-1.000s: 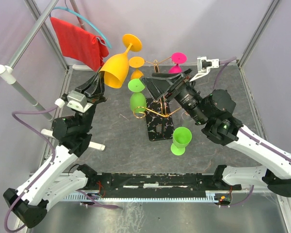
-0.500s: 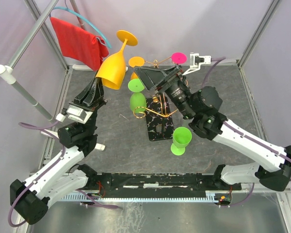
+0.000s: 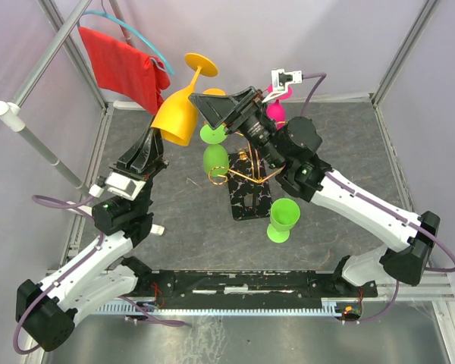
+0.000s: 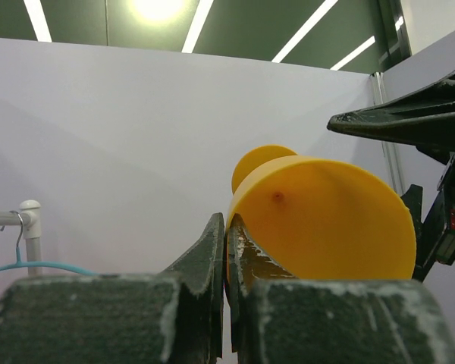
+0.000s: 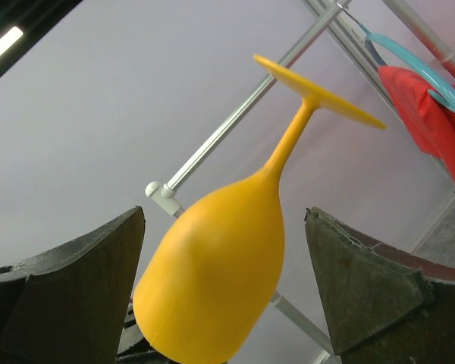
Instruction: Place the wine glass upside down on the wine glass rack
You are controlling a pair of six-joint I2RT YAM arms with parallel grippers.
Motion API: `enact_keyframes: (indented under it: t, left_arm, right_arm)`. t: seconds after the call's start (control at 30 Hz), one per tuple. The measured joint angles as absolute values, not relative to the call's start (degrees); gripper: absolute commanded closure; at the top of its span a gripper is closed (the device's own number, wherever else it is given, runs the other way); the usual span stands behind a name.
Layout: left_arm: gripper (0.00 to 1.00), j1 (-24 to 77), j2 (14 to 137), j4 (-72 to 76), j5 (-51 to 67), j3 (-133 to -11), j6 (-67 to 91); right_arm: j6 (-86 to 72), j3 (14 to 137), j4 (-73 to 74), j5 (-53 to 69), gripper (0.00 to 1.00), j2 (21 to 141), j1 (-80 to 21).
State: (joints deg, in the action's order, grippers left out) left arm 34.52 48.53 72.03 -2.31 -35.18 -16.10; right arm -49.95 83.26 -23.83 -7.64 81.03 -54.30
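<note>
The wine glass (image 3: 174, 114) is yellow and hangs in the air upside down and tilted, foot uppermost. My left gripper (image 3: 153, 138) is shut on its rim from below; in the left wrist view the gripper (image 4: 225, 224) pinches the rim edge of the glass (image 4: 326, 220). My right gripper (image 3: 205, 105) is open, its tips right next to the bowl. In the right wrist view the bowl (image 5: 212, 296) shows between the wide-apart fingers of that gripper (image 5: 224, 216), with a gap on each side. The wine glass rack (image 3: 243, 176) of gold wire stands on its black base (image 3: 246, 203) mid-table.
A green glass (image 3: 215, 158) hangs upside down on the rack; a pink glass (image 3: 277, 108) shows behind my right arm. Another green glass (image 3: 283, 218) stands upright by the base. A red cloth (image 3: 125, 68) hangs at the back left above a white pole (image 3: 30, 129).
My right arm has swung left and back from over the rack to the yellow glass, jaws still open. The left arm has shifted the glass slightly.
</note>
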Motion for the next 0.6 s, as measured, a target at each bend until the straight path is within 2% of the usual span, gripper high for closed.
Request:
enact_keyframes:
  t: [0.6]
  left_arm:
    - [0.95, 34.5, 48.4, 73.5, -0.9, -34.2, -16.1]
  right_arm:
    - [-54.5, 87.2, -26.9, -3.9, 0.34, 86.5, -52.4]
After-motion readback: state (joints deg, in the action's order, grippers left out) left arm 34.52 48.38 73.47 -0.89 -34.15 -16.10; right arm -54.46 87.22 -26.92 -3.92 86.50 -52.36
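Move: The orange wine glass, upside down and pinched at its rim in the left hand, has its middle about 3 cm ahead, 4 cm left and 3 cm above the open right hand. From the left hand that middle is roughly 4 cm ahead, 4 cm right and 8 cm up. Of the glasses already on the rack, the hung green one is about 4 cm ahead of the right hand, level sideways and 28 cm below; the hung orange one is some 15 cm straight ahead, 26 cm below. The orange glass is kept still and foot-up by the left hand's rim pinch while the right hand closes in on its stem end, going forward and left by about 2.5 cm in all; it first rises some 1.5 cm, then sinks back most of that. Its fingers begin to close around where stem meets bowl, by roughly a quarter of their range, without yet shutting; contact can't be seen. ##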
